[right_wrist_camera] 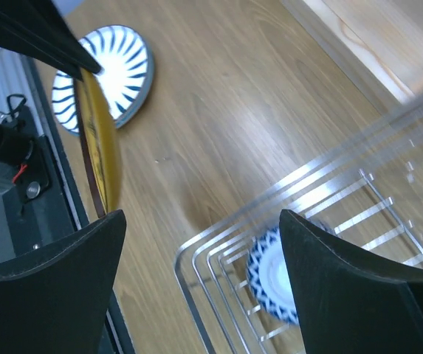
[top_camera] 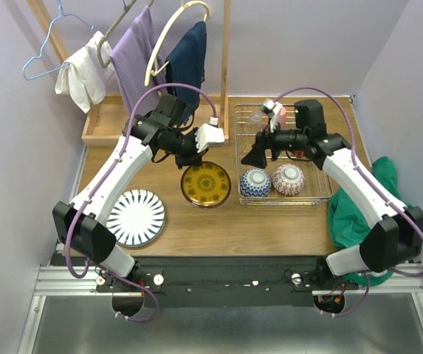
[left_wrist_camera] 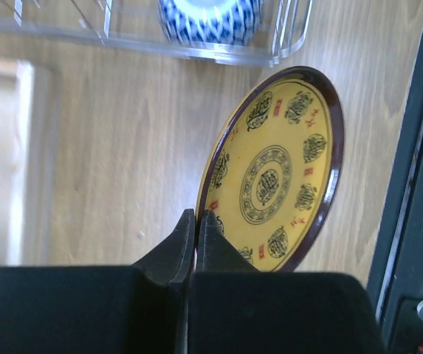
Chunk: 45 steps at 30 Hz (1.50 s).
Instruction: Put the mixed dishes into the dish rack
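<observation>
My left gripper (top_camera: 191, 153) (left_wrist_camera: 196, 214) is shut on the rim of a yellow plate with a dark red edge (top_camera: 206, 184) (left_wrist_camera: 277, 169), left of the dish rack (top_camera: 279, 203) (left_wrist_camera: 122, 40) (right_wrist_camera: 218, 251). In the right wrist view that plate (right_wrist_camera: 99, 147) shows nearly edge-on, tilted off the table. Over the rack's left side, my right gripper (top_camera: 254, 155) (right_wrist_camera: 202, 221) is open and holds nothing. A blue-white bowl (top_camera: 255, 183) (left_wrist_camera: 210, 18) (right_wrist_camera: 274, 276) and a red-pink bowl (top_camera: 289, 179) sit in the rack. The blue-striped white plate (top_camera: 136, 217) (right_wrist_camera: 108, 74) lies flat at front left.
A wooden tray (top_camera: 108, 122) with a clothes rack and hanging garments stands at the back left. A green cloth (top_camera: 359, 214) hangs off the table's right edge. The black frame rail (left_wrist_camera: 418, 184) runs along the near edge.
</observation>
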Each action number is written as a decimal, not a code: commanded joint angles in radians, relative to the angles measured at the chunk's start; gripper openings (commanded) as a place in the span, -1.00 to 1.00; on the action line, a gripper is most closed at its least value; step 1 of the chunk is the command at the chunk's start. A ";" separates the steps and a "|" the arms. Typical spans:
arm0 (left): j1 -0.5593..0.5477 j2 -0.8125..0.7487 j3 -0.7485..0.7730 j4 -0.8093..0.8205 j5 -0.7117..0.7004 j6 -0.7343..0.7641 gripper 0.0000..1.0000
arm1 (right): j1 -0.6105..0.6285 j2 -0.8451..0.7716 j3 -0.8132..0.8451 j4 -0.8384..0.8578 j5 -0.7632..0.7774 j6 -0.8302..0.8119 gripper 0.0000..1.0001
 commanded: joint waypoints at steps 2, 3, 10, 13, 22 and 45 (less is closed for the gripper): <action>-0.026 0.063 0.135 0.044 0.030 -0.067 -1.00 | 0.067 0.060 0.104 0.042 -0.052 -0.029 0.81; -0.026 0.070 0.147 0.047 0.032 -0.074 -1.00 | 0.075 0.066 0.109 0.045 -0.052 -0.023 0.81; -0.025 0.103 0.219 0.073 0.073 -0.114 -1.00 | 0.095 0.083 0.107 0.037 -0.041 -0.027 0.78; -0.026 0.114 0.245 0.085 0.088 -0.132 -1.00 | 0.103 0.089 0.094 0.040 -0.041 -0.024 0.73; -0.029 0.131 0.262 0.101 0.104 -0.164 -1.00 | 0.106 0.098 0.069 0.099 -0.015 0.008 -0.10; -0.084 0.041 0.328 0.358 -0.208 -0.312 0.05 | 0.104 -0.066 0.092 0.027 0.893 0.120 -0.99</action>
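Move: My left hand already pinches the rim of the yellow plate, whose middle hangs about 5 cm to its right, 5 cm back and 4 cm below. My open right gripper is some 18 cm to its right and 2 cm ahead, about level. From my right hand the plate's middle is roughly 14 cm left, 8 cm back and 6 cm lower. The blue bowl in the rack is 8 cm back, 2 cm right; the pink bowl 7 cm back, 12 cm right; both some 19 cm below. I bring the yellow plate right, up and forward with my left hand, about 5 cm each way, while my right hand reaches some 5 cm left to meet it and shuts on the free rim. Only then do my left fingers let go and back off upward and forward, as my right hand carries the plate about 5 cm forward and 5 cm right, turning clockwise some 25 degrees. ##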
